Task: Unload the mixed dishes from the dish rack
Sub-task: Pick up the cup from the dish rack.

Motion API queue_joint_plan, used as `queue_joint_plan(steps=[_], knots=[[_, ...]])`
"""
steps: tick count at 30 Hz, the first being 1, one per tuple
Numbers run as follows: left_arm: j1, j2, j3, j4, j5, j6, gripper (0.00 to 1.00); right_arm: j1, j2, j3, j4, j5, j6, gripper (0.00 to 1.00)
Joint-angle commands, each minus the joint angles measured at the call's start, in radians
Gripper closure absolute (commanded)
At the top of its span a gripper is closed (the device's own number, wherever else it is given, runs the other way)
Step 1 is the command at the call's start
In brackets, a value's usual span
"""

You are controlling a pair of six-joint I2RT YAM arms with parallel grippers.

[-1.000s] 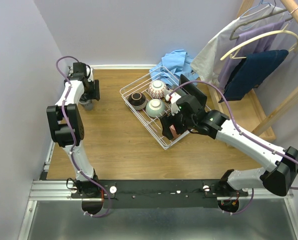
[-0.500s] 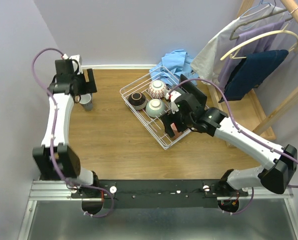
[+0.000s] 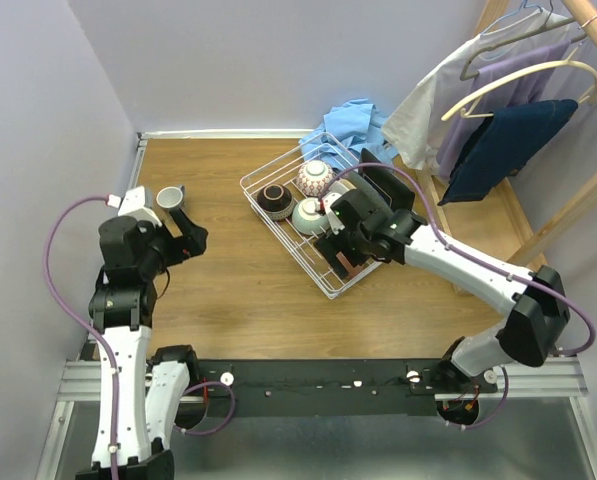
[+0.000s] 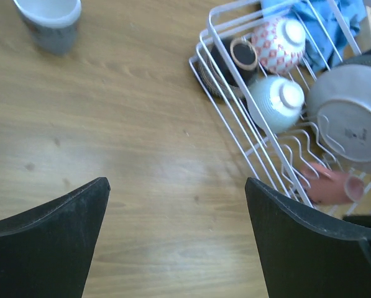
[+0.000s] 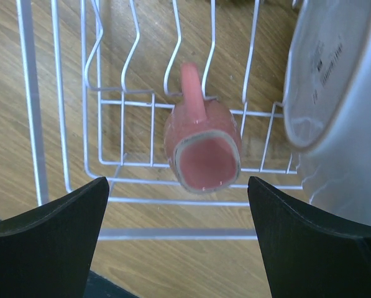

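Observation:
The white wire dish rack (image 3: 283, 238) sits at the table's middle right. It holds a brown bowl (image 3: 275, 199), a pale green bowl (image 3: 309, 214) and a red-patterned bowl (image 3: 316, 177), all upside down. A round plate (image 5: 334, 68) stands upright in it, and an orange-red cup (image 5: 201, 149) stands upside down. My right gripper (image 5: 179, 198) is open and hovers just above the cup at the rack's near corner. A grey cup (image 3: 170, 199) stands on the table at the far left. My left gripper (image 3: 183, 238) is open and empty, nearer than that cup.
A blue cloth (image 3: 353, 125) lies behind the rack. A wooden clothes rack with hanging garments (image 3: 508, 120) stands at the right. Walls close in the table at the left and the back. Bare wood (image 4: 141, 155) lies between the grey cup and the rack.
My left arm has pulled back from the far left corner toward the near side, leaving the grey cup standing on the table. My right gripper has moved slightly down over the rack.

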Motion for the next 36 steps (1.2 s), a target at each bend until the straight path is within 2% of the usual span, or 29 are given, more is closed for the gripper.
queue_joint_plan(steps=[1,12,27,30,36], knots=[[-0.018,-0.076,-0.144,-0.024,0.082,-0.155,0.01,-0.002,0.087,0.044,0.010,0.052,-0.067,0.00],[-0.100,-0.133,-0.117,-0.085,0.015,-0.095,0.01,-0.014,0.148,0.018,0.048,0.067,-0.125,0.00],[-0.186,-0.125,-0.098,-0.073,0.047,-0.085,0.01,-0.061,0.185,-0.042,0.082,-0.069,-0.179,0.16],[-0.196,-0.132,-0.095,-0.078,0.047,-0.085,0.01,-0.069,0.193,-0.041,0.078,-0.077,-0.180,0.24],[-0.206,-0.139,-0.098,-0.062,0.059,-0.076,0.01,-0.069,0.181,-0.013,0.058,-0.121,-0.170,0.47]])
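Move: The pink cup in the near end of the rack is only about 3 cm ahead of the right hand and 8 cm below it, with no real sideways offset. The mint bowl sits roughly 12 cm ahead of that hand, 9 cm left and 8 cm lower; the big standing plate is some 11 cm ahead, 4 cm right and a little lower. From the left hand, the pink cup is around 34 cm right, 3 cm ahead and 17 cm down. The right fingers come to pinch the pink cup from both sides near its upturned base: the hand sinks about 6 cm into the rack and edges 2 cm forward, its wrist turning some 10 degrees, with the fingers closing partway in the later half. The open, empty left hand dips and backs off about 4 cm, farther from the cup it set down, then drifts about 5 cm right towards the rack. ##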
